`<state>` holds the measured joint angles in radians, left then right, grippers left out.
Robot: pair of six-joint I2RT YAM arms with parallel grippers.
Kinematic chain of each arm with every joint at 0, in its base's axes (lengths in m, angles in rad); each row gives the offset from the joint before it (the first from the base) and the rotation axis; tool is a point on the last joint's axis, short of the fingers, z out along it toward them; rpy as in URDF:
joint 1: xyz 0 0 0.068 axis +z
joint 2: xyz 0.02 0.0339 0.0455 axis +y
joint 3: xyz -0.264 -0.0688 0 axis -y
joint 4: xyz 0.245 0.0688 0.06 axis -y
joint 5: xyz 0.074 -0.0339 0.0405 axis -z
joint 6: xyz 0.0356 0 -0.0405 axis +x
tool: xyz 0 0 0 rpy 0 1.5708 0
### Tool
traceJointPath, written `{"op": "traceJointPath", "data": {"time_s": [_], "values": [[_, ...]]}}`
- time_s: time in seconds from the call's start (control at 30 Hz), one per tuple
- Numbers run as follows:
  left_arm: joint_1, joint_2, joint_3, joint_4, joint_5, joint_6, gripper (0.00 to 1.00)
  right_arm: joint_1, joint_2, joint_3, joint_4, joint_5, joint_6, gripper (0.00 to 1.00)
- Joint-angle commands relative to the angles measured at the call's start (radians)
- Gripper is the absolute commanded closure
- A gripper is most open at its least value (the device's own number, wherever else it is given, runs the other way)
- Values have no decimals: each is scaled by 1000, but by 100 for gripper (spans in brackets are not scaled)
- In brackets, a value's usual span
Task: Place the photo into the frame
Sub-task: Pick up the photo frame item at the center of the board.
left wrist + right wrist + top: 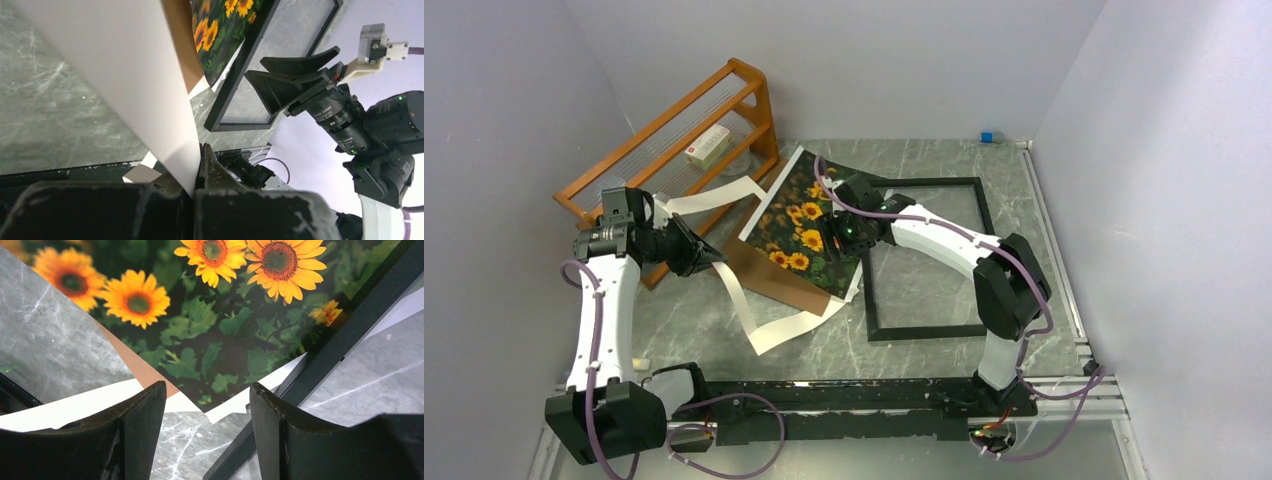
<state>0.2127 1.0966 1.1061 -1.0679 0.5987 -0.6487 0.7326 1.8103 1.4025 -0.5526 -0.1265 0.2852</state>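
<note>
The photo [799, 215] of sunflowers lies tilted over a brown backing board [759, 272], its right corner overlapping the left side of the black frame [924, 330]. My right gripper [829, 255] hovers open above that lower corner of the photo [215, 335], beside the frame's left bar [340, 340], with nothing between its fingers [145, 425]. My left gripper [712, 257] is shut on the white mat border [145, 80], which stands lifted in its jaws. The left wrist view also shows the photo [220, 30], the frame [240, 90] and the open right gripper [295, 75].
The white mat border [774, 330] loops around the brown board and under the photo. An orange wooden rack [674, 140] holding a small white box [707, 147] stands at the back left. A small blue object [987, 136] sits at the far wall.
</note>
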Motion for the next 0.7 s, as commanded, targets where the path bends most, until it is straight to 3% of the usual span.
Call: {"op": "traceJointPath", "data": {"time_s": [0.0, 0.17, 0.3, 0.5, 0.67], "values": [[-3, -43, 67, -64, 60, -29, 97, 2, -48, 1, 21, -62, -39, 35], [-3, -45, 30, -32, 34, -29, 97, 62, -167, -157, 140, -177, -132, 34], [-5, -10, 15, 8, 2, -28, 97, 160, -286, -347, 293, -162, -218, 35], [-9, 61, 27, 5, -18, -11, 97, 344, -357, -533, 573, 16, -290, 35], [-11, 99, 36, -22, -48, 28, 97, 480, -275, -566, 738, 231, -366, 35]]}}
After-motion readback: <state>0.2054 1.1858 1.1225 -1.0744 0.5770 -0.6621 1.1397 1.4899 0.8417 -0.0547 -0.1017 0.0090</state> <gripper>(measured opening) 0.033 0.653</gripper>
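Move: The white mat's near strip is what my open right hand goes for: its middle lies about 15 cm back, 5 cm left and 9 cm below. The photo's middle is about 4 cm ahead and 4 cm left on the table, and the frame's is some 19 cm right and 4 cm back. My left hand already pinches the raised side of the mat, with that near strip about 9 cm back, 17 cm right and 20 cm below. I draw my right hand back about 16 cm over the near part of the photo towards the mat's near strip, drifting about 5 cm left and sinking a little late on. It turns some 35 degrees counter-clockwise so its open fingers point more to my left. My left hand keeps its pinch on the raised mat, rising slightly, then dipping a couple of centimetres. ##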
